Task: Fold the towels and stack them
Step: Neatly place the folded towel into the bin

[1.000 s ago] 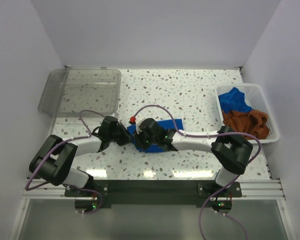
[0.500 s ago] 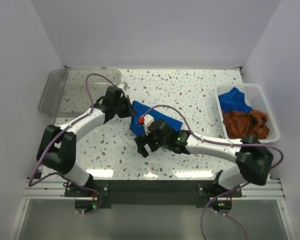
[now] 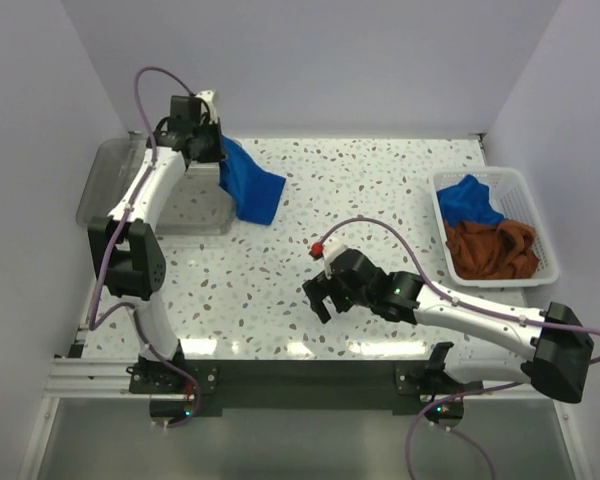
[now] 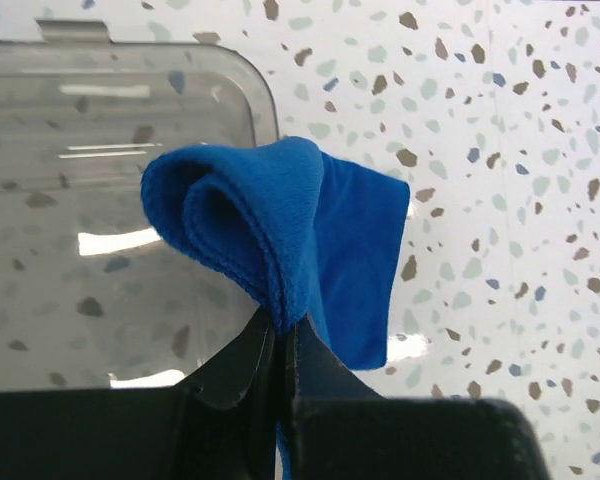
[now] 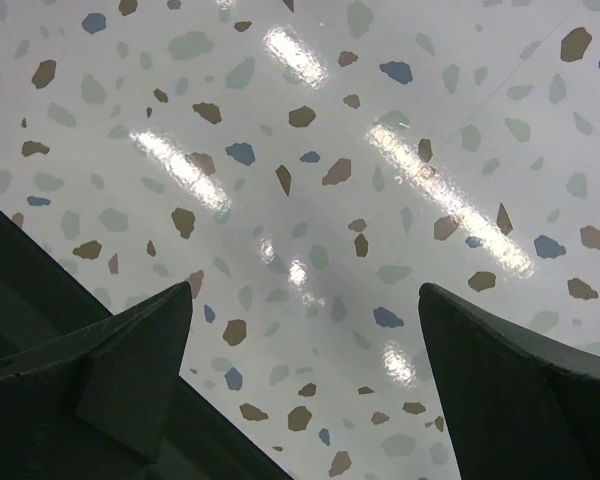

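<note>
A folded royal blue towel (image 3: 248, 183) hangs in the air beside the right edge of the clear plastic tray (image 3: 120, 185), pinched by my left gripper (image 3: 212, 152). The left wrist view shows that gripper (image 4: 283, 325) shut on the towel's (image 4: 280, 230) bunched edge, with the cloth drooping over the tray's (image 4: 70, 200) corner. My right gripper (image 3: 320, 297) hovers low over bare table at centre front; in the right wrist view this gripper (image 5: 305, 300) is open and holds nothing. More towels lie in the white basket (image 3: 540, 265): a blue one (image 3: 470, 200) and a rust-brown one (image 3: 492, 247).
The speckled tabletop (image 3: 380, 190) runs between the tray at back left and the basket at the right edge. White walls close in the left, back and right. A black rail (image 3: 300, 372) with both arm bases runs along the front.
My left arm has lifted the blue towel off the table centre and carried it back-left to the tray. My right gripper has let go, opened wide and moved to the right.
</note>
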Controlling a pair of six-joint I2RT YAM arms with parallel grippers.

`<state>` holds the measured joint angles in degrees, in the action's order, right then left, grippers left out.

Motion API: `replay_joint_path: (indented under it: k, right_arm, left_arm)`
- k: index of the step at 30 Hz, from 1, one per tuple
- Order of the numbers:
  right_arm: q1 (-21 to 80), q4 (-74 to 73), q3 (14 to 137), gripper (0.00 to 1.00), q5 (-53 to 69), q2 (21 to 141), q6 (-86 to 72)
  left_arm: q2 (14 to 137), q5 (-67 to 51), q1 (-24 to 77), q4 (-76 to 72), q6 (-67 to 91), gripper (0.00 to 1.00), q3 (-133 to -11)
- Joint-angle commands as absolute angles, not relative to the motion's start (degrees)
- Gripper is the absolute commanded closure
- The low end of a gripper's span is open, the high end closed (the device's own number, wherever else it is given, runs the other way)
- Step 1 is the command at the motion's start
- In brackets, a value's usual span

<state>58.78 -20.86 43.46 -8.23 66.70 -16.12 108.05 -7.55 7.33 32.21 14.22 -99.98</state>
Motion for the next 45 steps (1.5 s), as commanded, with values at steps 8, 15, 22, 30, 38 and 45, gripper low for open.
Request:
replay_joint_path:
  k: [8, 15, 22, 30, 38, 45]
  right_arm:
    - [58.2, -23.8, 46.8, 0.01, -12.5, 70.2, -14.3]
    - [57.6, -26.2, 51.3, 0.01, -10.9, 75.0, -11.6]
    - [57.4, -26.6, 54.8, 0.01, -9.4, 79.1, -11.2]
    - [57.4, -29.1, 55.9, 0.01, -9.9, 80.5, -11.1]
    - [57.4, -30.5, 57.5, 0.01, -10.4, 82.0, -10.5]
    - [57.4, -30.8, 58.0, 0.01, -11.2, 82.7, -10.6]
  left_arm:
    - [115.1, -0.9, 0.0, 48.2, -1.7, 1.00, -112.7]
    - [117.1, 4.1, -6.1, 50.2, -7.5, 1.00, -113.3]
    - [120.1, 9.1, -8.5, 48.3, -10.9, 1.00, -113.9]
    - [123.7, 11.0, -9.7, 43.7, -12.7, 1.00, -112.2]
    - [126.6, 15.3, -10.0, 40.9, -13.9, 1.00, -110.4]
    - [129.1, 21.5, -11.2, 39.2, -14.3, 1.00, -110.5]
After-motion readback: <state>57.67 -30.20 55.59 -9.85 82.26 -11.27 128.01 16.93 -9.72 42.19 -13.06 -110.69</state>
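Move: The left hand holds the folded blue towel's edge over the right rim of the clear bin, whose middle lies about 22 cm to its left, level with it in reach and some 16 cm below. The towel's hanging part is about 6 cm to this hand's right, 3 cm back and 9 cm down. From the empty right hand the bin is roughly 34 cm ahead, 48 cm left and 8 cm lower. Keeping its pinch, the left hand sweeps about 25 cm left across the bin, tilting and sinking some 12 cm. ##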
